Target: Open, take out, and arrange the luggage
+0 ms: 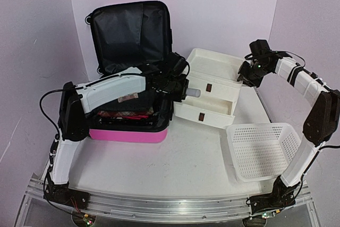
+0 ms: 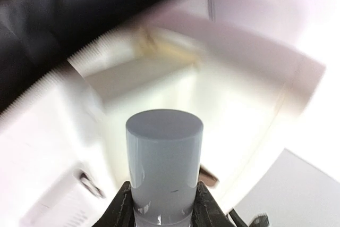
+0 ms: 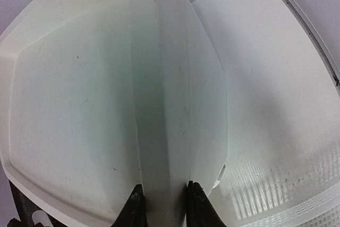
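The luggage (image 1: 127, 134), a hot-pink suitcase, lies open at the left with its black-lined lid (image 1: 130, 30) upright and clothes inside. My left gripper (image 1: 183, 91) reaches out over the suitcase's right edge, shut on a grey cylinder (image 1: 194, 93) that points at the white drawer stack (image 1: 212, 86). In the left wrist view the grey cylinder (image 2: 164, 158) stands between the black fingers (image 2: 119, 208) of the left gripper (image 2: 162, 206). My right gripper (image 1: 245, 75) is at the stack's right side. In the right wrist view the right gripper (image 3: 163, 206) is shut on a white drawer wall (image 3: 159, 104).
A white mesh basket (image 1: 263, 150) stands at the front right beside the right arm, and the basket (image 3: 281, 195) also shows in the right wrist view. The drawer stack has two fronts with brown handles (image 1: 202, 116), only the lower one pulled out. Purple walls enclose the table.
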Tool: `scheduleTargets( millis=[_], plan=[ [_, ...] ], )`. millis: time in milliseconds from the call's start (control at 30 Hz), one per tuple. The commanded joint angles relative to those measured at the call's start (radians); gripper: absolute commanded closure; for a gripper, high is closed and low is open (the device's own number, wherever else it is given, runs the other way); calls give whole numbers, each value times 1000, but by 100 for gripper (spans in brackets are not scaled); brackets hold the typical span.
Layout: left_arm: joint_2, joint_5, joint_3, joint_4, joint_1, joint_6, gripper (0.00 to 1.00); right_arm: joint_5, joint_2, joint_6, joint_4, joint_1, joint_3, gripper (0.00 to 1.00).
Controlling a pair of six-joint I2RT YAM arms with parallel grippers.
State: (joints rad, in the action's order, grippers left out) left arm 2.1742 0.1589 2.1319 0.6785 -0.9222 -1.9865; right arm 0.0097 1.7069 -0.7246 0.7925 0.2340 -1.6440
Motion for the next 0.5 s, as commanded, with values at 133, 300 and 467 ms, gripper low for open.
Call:
scheduleTargets(
  millis=[133, 300, 467],
  plan=[
    [136, 66, 264, -63, -70, -31, 83, -147, 41, -32, -39, 1, 64, 100],
    [183, 129, 297, -106, -75, 22, 81, -184, 18, -2, -67, 2, 89, 100],
    [255, 123, 334, -184, -75, 41, 81, -165, -13, 11, -74, 2, 115, 100]
  ],
)
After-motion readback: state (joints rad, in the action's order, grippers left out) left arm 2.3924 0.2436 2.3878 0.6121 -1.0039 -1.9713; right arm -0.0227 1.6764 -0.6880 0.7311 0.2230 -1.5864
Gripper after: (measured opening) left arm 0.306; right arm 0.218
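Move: The open drawer that the grey cylinder goes to lies about 10 cm right of the left gripper, some 2 cm back and roughly 10 cm lower. The white top tray stands about 14 cm right and 10 cm ahead, near the gripper's height; the suitcase's open lower half is about 29 cm left, 3 cm back and 12 cm lower. From the right gripper, the drawer is about 16 cm left, 7 cm back and 12 cm lower. Bring the left gripper about 7 cm to the right, towards the middle of the open drawer, keeping its pinch on the grey cylinder's end. Go quickly at first with a rise of 1 to 2 cm, then ease off, come slightly forward and sink some 2 cm. Keep the right gripper still on the top tray's right rim. ##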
